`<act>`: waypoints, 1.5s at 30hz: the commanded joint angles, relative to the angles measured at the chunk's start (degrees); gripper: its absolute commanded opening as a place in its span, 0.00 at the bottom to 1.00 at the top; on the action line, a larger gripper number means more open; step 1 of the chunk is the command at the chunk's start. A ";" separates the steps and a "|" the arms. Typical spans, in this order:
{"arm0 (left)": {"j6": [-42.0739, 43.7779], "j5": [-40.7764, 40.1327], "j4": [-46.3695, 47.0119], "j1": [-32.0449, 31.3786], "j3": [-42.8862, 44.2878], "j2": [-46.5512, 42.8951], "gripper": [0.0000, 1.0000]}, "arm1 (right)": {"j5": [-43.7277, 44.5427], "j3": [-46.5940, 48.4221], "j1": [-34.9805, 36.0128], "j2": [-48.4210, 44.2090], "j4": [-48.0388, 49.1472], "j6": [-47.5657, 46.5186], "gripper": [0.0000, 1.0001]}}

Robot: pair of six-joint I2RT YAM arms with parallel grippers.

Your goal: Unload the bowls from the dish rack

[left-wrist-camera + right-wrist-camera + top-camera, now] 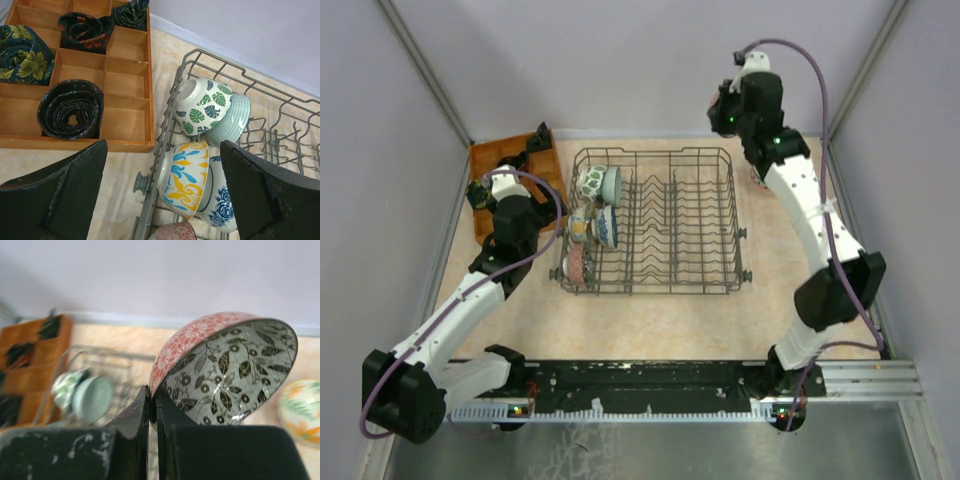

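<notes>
The dark wire dish rack point(705, 152) stands mid-table. Several bowls stand on edge at its left end: a green-leaf one point(202, 105), a pale green striped one point(231, 120), a yellow-and-blue one point(185, 177), a blue-flower one point(220, 202) and a red-patterned one point(172, 231). My left gripper point(162, 145) hangs open in the air just left of that end, its fingers touching nothing. My right gripper point(154, 392) is shut on the rim of a bowl point(225, 370), red outside with black leaves inside, held in the air beyond the rack's far right corner point(720, 108).
An orange-brown compartment tray point(127, 85) with rolled dark cloths sits left of the rack point(490, 158). On the table right of the rack, partly under my right arm, stands another bowl point(300, 412). Walls close in the left, far and right sides.
</notes>
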 commanded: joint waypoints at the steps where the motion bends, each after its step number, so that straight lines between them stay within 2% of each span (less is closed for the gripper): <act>1: 0.23 0.48 0.82 -0.39 1.40 -0.66 0.99 | 8.44 16.73 -3.90 11.18 -15.91 -10.25 0.00; 6: 0.31 0.39 0.43 -0.38 1.73 -0.96 0.99 | 14.22 34.34 -7.28 24.12 -28.27 -13.76 0.00; 10: 0.24 0.18 -0.03 -0.40 1.60 -1.55 0.99 | 17.34 40.96 -9.03 30.60 -33.30 -15.31 0.00; 20: -0.11 0.36 -0.41 -0.40 1.64 -1.21 0.99 | 16.33 37.77 -13.13 31.76 -35.81 -15.98 0.00; 33: -0.73 1.03 -0.37 -0.44 1.61 -0.88 0.99 | 10.97 39.09 -17.20 35.14 -39.72 -17.66 0.00; 45: -0.73 0.92 -0.50 -0.35 1.89 -0.92 0.99 | 8.25 40.20 -17.84 38.31 -40.02 -18.01 0.00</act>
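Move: Ahead and well to the right of the right hand, which already holds the pink bowl high over the far end of the rack, sits the bowl stack: about 10 cm farther out, 24 cm right, 30 cm below. The dish rack's middle is some 10 cm left and 5 cm back, the pale green bowl roughly 23 cm left and 5 cm ahead. From the left hand the bowl stack lies about 58 cm right, 18 cm ahead and 18 cm lower. Carrying the pink bowl by its rim, the right hand sinks about 20 cm and swings nearly as far right to the bowl stack, first reaching forward almost 10 cm and then drawing back a little. The fingers tip down some 40 degrees, with a roll and a slight clockwise turn; after a quick start it slows and ends easing straight down, grip kept shut. ##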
